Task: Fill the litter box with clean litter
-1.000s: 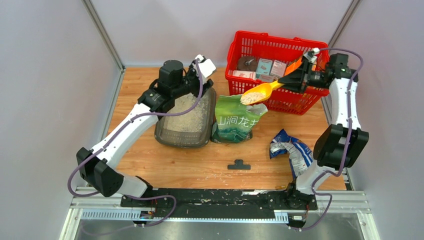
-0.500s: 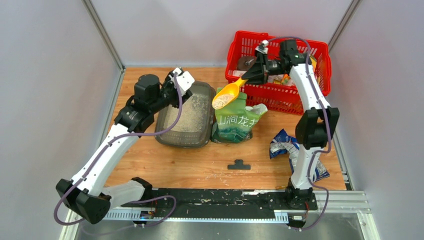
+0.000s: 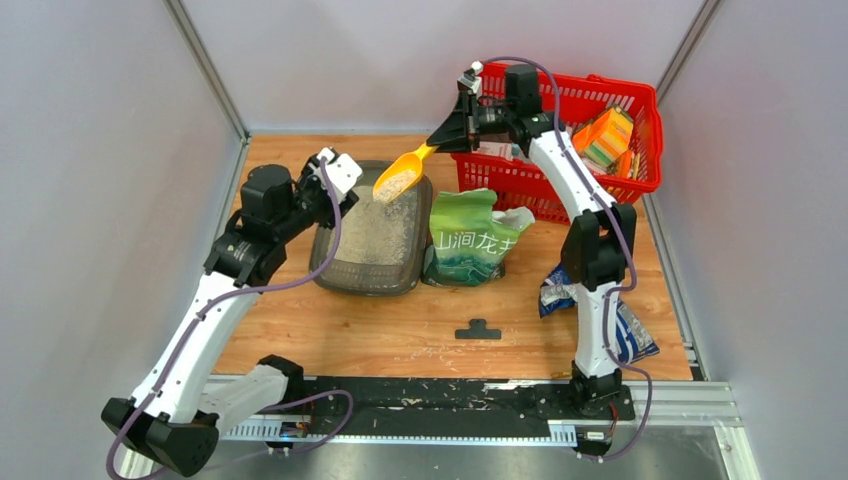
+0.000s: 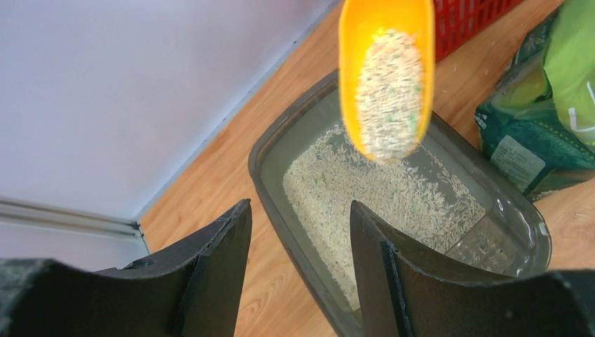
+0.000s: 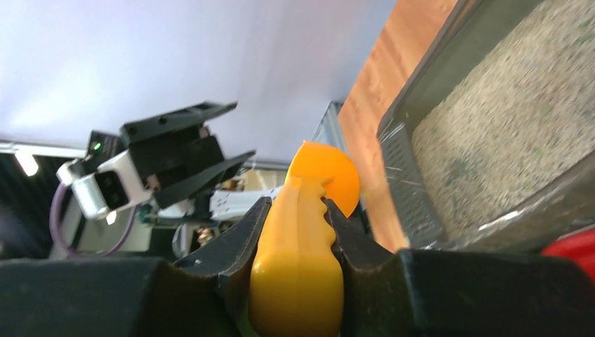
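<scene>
The dark grey litter box (image 3: 365, 288) lies left of centre, its floor partly covered with pale clean litter (image 3: 380, 225). My right gripper (image 3: 447, 135) is shut on the handle of an orange scoop (image 3: 397, 180). The scoop is heaped with litter and hangs over the box's far right corner. The right wrist view shows the jaws (image 5: 296, 203) clamped on the handle (image 5: 298, 267). My left gripper (image 3: 335, 175) hovers open by the box's far left corner, gripping nothing. In its wrist view the rim (image 4: 281, 210) runs below its fingers, with the loaded scoop (image 4: 386, 77) above the litter (image 4: 379, 189).
A red wire basket (image 3: 560, 195) with packets stands at the back right. An open green litter bag (image 3: 470, 240) stands right of the box. A crumpled blue bag (image 3: 590, 300) lies by the right arm. A small black T-shaped piece (image 3: 478, 329) sits near the front.
My right arm has swung left, carrying the loaded scoop from in front of the basket, past the green bag, to above the box. My left gripper has drawn back leftward off the box.
</scene>
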Robot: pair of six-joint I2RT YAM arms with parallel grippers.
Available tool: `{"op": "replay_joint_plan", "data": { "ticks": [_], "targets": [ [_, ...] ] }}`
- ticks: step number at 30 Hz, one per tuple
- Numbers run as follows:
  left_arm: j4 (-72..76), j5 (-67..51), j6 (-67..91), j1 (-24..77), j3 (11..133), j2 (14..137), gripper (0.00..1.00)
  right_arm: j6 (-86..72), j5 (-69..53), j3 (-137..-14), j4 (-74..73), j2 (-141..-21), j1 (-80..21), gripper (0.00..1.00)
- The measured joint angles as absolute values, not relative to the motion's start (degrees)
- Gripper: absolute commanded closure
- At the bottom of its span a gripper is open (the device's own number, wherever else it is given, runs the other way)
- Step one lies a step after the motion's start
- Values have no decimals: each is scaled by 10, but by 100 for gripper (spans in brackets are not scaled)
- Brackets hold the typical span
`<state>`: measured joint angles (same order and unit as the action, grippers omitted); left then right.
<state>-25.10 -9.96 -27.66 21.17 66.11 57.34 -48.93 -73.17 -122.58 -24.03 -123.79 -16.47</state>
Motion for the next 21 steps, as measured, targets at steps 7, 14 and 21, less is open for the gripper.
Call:
{"op": "replay_joint_plan", "data": {
  "ticks": [7, 14, 21],
  "targets": [
    [-255, -107, -275, 209, 637, 545, 38, -434, -608, -1239, -213, -1252, -199, 100],
    [-239, -119, -272, 209, 610, 529, 38, -254, -451, -1242, -286, -1248, -230, 100],
    [-214, -144, -267, 209, 583, 500, 38, -91, -302, -1093, -243, -1145, -308, 100]
  ]
}}
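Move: The litter box the loaded scoop is meant for has its middle about 15 cm left of the right hand, 4 cm back and some 29 cm below; the held scoop's bowl is around 8 cm left and 6 cm back. The litter bag stands about 7 cm right and 11 cm back, the red basket roughly 27 cm right and 11 cm ahead. From the left hand, the box lies some 6 cm ahead, 2 cm right and 29 cm down. The yellow scoop, still gripped by the handle in the right hand, is lowered about 8 cm and carried 5 cm left over the litter box, first swinging forward, then drawing back. Meanwhile the wrist rolls some 40 degrees, near side down, and the fingers dip, tipping the bowl to pour. The empty left hand eases back slightly, fingers staying open. ##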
